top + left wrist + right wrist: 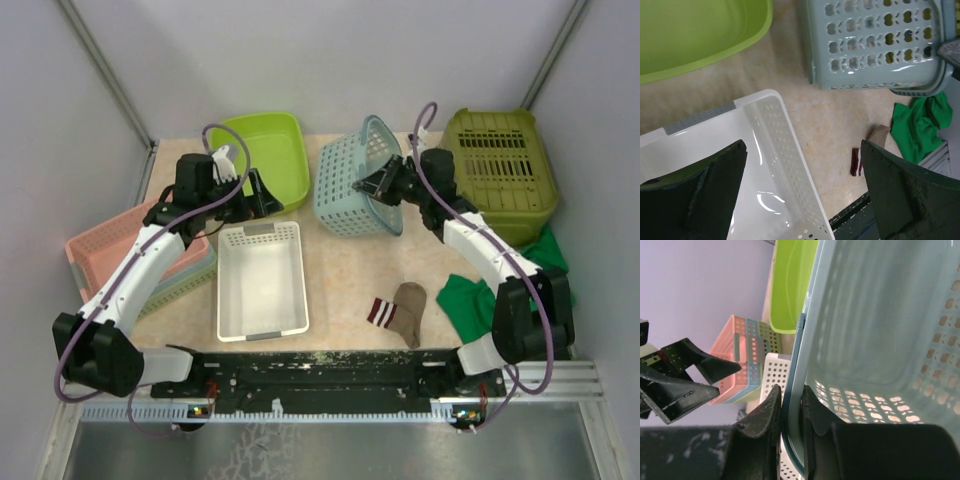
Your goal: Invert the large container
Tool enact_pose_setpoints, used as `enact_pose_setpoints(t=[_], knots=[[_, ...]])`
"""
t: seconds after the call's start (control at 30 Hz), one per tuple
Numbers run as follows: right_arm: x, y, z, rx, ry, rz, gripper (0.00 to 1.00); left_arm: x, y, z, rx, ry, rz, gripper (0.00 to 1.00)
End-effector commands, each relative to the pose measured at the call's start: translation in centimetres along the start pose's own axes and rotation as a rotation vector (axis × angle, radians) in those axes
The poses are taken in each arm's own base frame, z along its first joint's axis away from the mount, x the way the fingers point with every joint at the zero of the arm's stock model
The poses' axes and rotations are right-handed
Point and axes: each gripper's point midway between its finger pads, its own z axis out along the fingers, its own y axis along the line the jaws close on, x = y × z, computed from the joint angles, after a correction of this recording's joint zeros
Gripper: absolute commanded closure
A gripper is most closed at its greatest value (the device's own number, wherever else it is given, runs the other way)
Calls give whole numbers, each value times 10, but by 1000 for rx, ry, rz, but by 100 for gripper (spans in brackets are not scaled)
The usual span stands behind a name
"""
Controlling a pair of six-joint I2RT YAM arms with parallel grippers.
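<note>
The large pale blue-green perforated basket [345, 190] is tipped on its side at the middle back of the table, its opening facing right. My right gripper [378, 188] is shut on the basket's rim. In the right wrist view the fingers [767, 415] pinch the darker rim edge [796, 365], with the basket's inside [880, 315] to the right. My left gripper [262, 195] is open and empty, hovering over the far end of the white bin [262, 275]. The left wrist view shows the left gripper [804, 150] above the bin's corner [765, 130], well apart from the basket [875, 45].
A lime green tub [265, 150] sits at the back left and an olive crate [500, 170] at the back right. Stacked pink and blue baskets [110, 250] stand at the left. A striped brown sock [400, 310] and green cloth [470, 300] lie at the front right.
</note>
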Motion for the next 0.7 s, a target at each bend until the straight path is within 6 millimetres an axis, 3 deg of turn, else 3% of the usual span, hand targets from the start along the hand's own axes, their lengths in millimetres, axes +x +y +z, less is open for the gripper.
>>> enact_pose_setpoints(t=[0.0, 0.13, 0.27, 0.33, 0.4, 0.57, 0.67], knots=[[-14, 32, -22, -325, -26, 35, 100, -13, -31, -7, 151, -26, 52, 1], [-4, -2, -29, -289, -5, 88, 100, -5, -43, -8, 231, 7, 56, 1], [5, -45, -28, -39, 50, 52, 77, 2, -44, -3, 258, 33, 38, 1], [3, -57, -34, 62, 43, 26, 63, 5, -45, 1, 273, 51, 29, 1], [0, -63, -42, 138, 34, 2, 50, 6, -43, 6, 266, 53, 10, 1], [-10, -61, -64, 283, -8, -48, 33, 7, -32, 18, 213, 16, -19, 1], [-24, -57, -78, 403, -65, -109, 32, 5, -36, 23, 215, -19, 20, 1]])
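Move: My right hand already pinches the upper rim of the tipped blue-grey container, whose middle lies roughly 4 cm to its left, 3 ahead and 10 below. The olive container is some 32 cm to its right and 4 farther out; the sock lies 28 back, 9 right. From my open left hand the blue-grey container is about 16 cm right and 6 ahead; the white basket's middle is 17 back, 3 left, and the lime tub 14 ahead, 3 left. I draw my right hand to the right and down, about 7 and 5 cm in all, bringing the pinched rim round, and partway along I spread its fingers to let the rim go, rolling the wrist one way and then back past its start. Meanwhile my open left hand eases some 3 cm right towards the container, rising slightly before sinking again and swinging about 10 degrees clockwise. ##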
